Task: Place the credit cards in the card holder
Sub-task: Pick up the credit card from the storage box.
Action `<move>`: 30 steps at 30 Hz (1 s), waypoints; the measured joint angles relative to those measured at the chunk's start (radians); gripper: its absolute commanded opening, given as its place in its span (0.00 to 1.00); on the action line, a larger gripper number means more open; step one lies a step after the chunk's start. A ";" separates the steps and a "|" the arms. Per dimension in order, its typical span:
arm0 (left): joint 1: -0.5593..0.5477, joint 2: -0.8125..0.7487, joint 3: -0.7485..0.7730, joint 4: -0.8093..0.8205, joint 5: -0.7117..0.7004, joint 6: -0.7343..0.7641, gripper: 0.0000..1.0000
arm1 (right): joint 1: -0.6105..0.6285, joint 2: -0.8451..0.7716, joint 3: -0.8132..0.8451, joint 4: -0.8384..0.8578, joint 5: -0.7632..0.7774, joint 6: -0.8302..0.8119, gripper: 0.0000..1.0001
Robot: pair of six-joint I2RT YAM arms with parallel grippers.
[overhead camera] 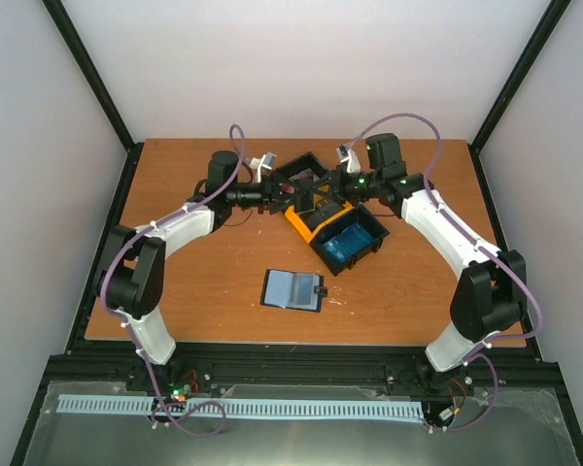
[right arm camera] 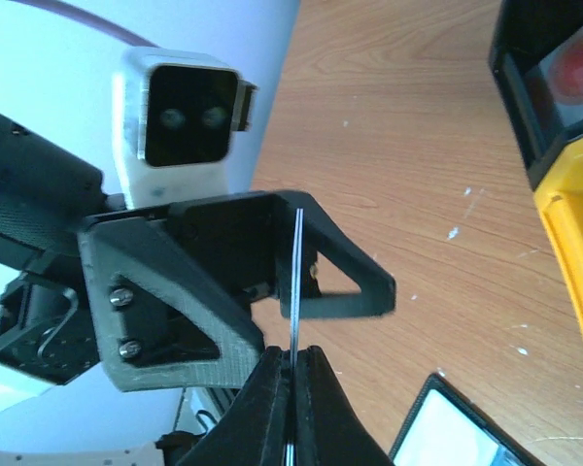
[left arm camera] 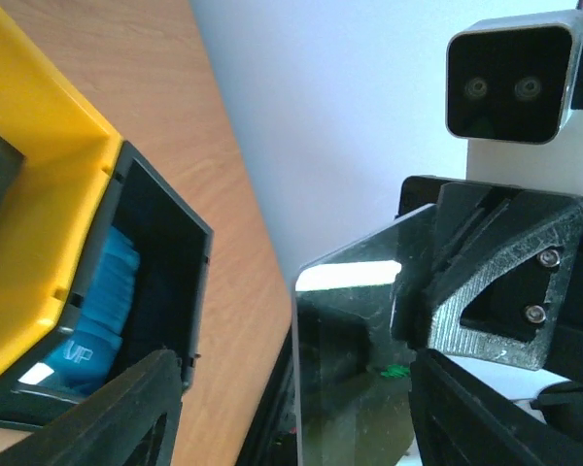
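Note:
A dark glossy credit card [left arm camera: 355, 359] is held in the air above the bins; it is edge-on in the right wrist view [right arm camera: 297, 262]. My right gripper [right arm camera: 291, 354] is shut on its edge, and it also shows in the top view [overhead camera: 323, 189]. My left gripper [left arm camera: 291, 374] is open with its fingers on either side of the card, not closed on it; it shows in the top view [overhead camera: 288, 199]. The black card holder [overhead camera: 293, 289] lies open on the table nearer the front, and a corner of it shows in the right wrist view [right arm camera: 457, 432]. Blue cards [overhead camera: 351, 242] lie in a black bin.
The joined black-yellow-black bins [overhead camera: 306, 225] stand under both grippers. The blue cards [left arm camera: 97, 311] and the yellow bin [left arm camera: 49, 194] show in the left wrist view. A red-marked card [right arm camera: 571, 78] lies in the other black bin. White walls enclose the table.

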 measured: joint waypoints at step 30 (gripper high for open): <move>0.010 -0.072 0.080 0.327 0.147 -0.501 0.01 | -0.060 -0.145 -0.209 0.566 -0.250 0.321 0.40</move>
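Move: The black credit card, already pinched by my right hand, reaches between the open fingers of my left: its middle is about 2 cm to my left hand's right, level with it, and 3 cm left, 1 cm back and 2 cm below my right hand. About 20 cm below, the yellow compartment sits some 8 cm right and 4 cm ahead of my left hand; the red-card compartment is 12 cm straight ahead of that hand. I close my left fingers on the near edge of the black card while my right hand keeps its pinch and barely rises; then I open my right fingers partway and leave the card to the left. Both hands climb away from the storage box, left about 11 cm, right about 8, easing back slightly as the fingers of each tip up towards level, the right's by some 20 degrees. ##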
